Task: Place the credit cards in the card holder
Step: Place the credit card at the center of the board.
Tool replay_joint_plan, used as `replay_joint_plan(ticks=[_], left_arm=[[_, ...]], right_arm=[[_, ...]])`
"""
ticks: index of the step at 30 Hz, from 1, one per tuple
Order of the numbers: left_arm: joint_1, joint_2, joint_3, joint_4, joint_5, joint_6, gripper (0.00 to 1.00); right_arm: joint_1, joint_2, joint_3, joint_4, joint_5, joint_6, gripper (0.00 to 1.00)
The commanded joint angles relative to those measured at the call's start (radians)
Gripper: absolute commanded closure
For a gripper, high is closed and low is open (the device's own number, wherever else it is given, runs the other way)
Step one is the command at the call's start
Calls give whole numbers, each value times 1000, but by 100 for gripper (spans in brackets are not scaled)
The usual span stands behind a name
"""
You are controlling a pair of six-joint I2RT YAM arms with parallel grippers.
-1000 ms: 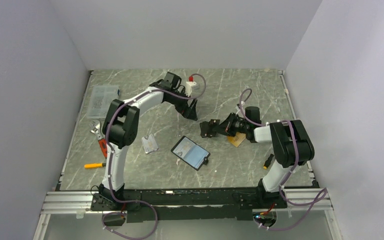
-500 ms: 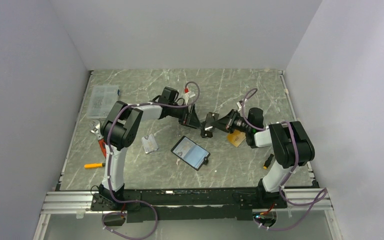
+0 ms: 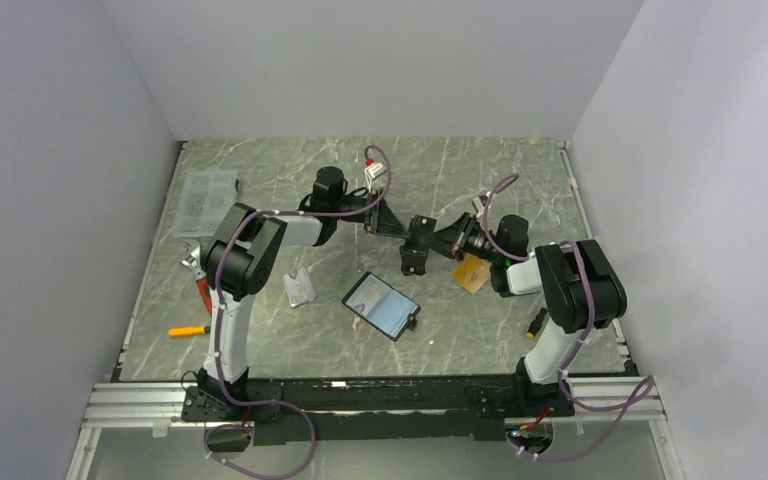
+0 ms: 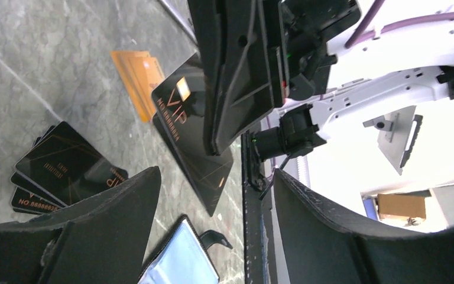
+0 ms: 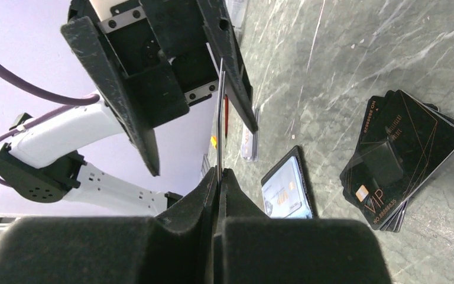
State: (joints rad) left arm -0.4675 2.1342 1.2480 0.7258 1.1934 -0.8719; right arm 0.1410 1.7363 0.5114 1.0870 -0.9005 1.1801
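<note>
My right gripper (image 5: 220, 171) (image 3: 416, 246) is shut on two black credit cards (image 4: 192, 139), held on edge above the table. My left gripper (image 4: 216, 177) (image 3: 390, 221) is open and faces it. Its two fingers (image 5: 115, 89) stand on either side of the cards' free end, apart from it. The card holder (image 3: 381, 305) (image 5: 284, 190) lies open on the table below, with shiny bluish pockets up and a card in one. A fanned stack of black credit cards (image 5: 403, 155) (image 4: 59, 171) lies beside it. Orange-tan cards (image 3: 473, 275) (image 4: 136, 74) lie under the right arm.
A small clear plastic sleeve (image 3: 299, 288) lies left of the card holder. A clear box of screws (image 3: 207, 190) sits at the far left. A wrench with a red handle (image 3: 200, 280), an orange screwdriver (image 3: 190, 330) and a small tool (image 3: 537, 322) lie near the table's sides.
The left gripper swung right and turned to meet the right gripper, and its jaws have narrowed around the cards. The right gripper lifted the cards up.
</note>
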Motion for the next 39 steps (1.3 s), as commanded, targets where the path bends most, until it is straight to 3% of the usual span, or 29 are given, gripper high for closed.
replay_joint_plan(ticks=[1, 4, 9, 17, 25, 32, 39], left_arm=[[20, -34, 3, 202, 30, -124, 25], [22, -21, 21, 215, 27, -141, 29], [21, 1, 24, 279, 26, -200, 47], [25, -12, 22, 145, -26, -77, 46], [26, -13, -1, 147, -20, -74, 49], [9, 14, -4, 291, 6, -207, 55], [16, 2, -13, 255, 17, -167, 54]], right_arm=[[9, 9, -13, 83, -30, 0, 100], [13, 4, -27, 76, -31, -8, 100], [16, -2, -25, 63, -32, -14, 100], [23, 4, -35, 126, -62, 16, 100], [23, 20, -33, 194, -85, 57, 100], [40, 47, -5, 221, -84, 81, 100], [39, 20, -7, 162, -82, 43, 100]])
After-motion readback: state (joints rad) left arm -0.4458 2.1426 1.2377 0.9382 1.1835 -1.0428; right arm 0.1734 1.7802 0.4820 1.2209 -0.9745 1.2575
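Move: Just off the left fingertips hangs the black card, still pinched in the right hand, its middle about 4 cm to the left hand's right, level ahead, perhaps 1 cm lower. The black card pile lies some 13 cm below that hand, 2 cm right and 1 cm ahead; the card holder 9 cm back, 5 cm left. From the right hand, the left gripper is about 6 cm left, 1 cm ahead and 1 cm higher, with the yellow cards 9 cm right, 2 cm back, 12 cm below. Drawing the pinched black card back about 2.5 cm and drifting 1.5 cm left, the right hand keeps its grip and turns some 5 degrees counter-clockwise. The empty left hand rises about 2.5 cm beside the card's left edge, eases forward 1 cm, sinks a little and rises again, while its fingers close in two stages from three-quarters to nearly half open; contact with the card can't be made out. ##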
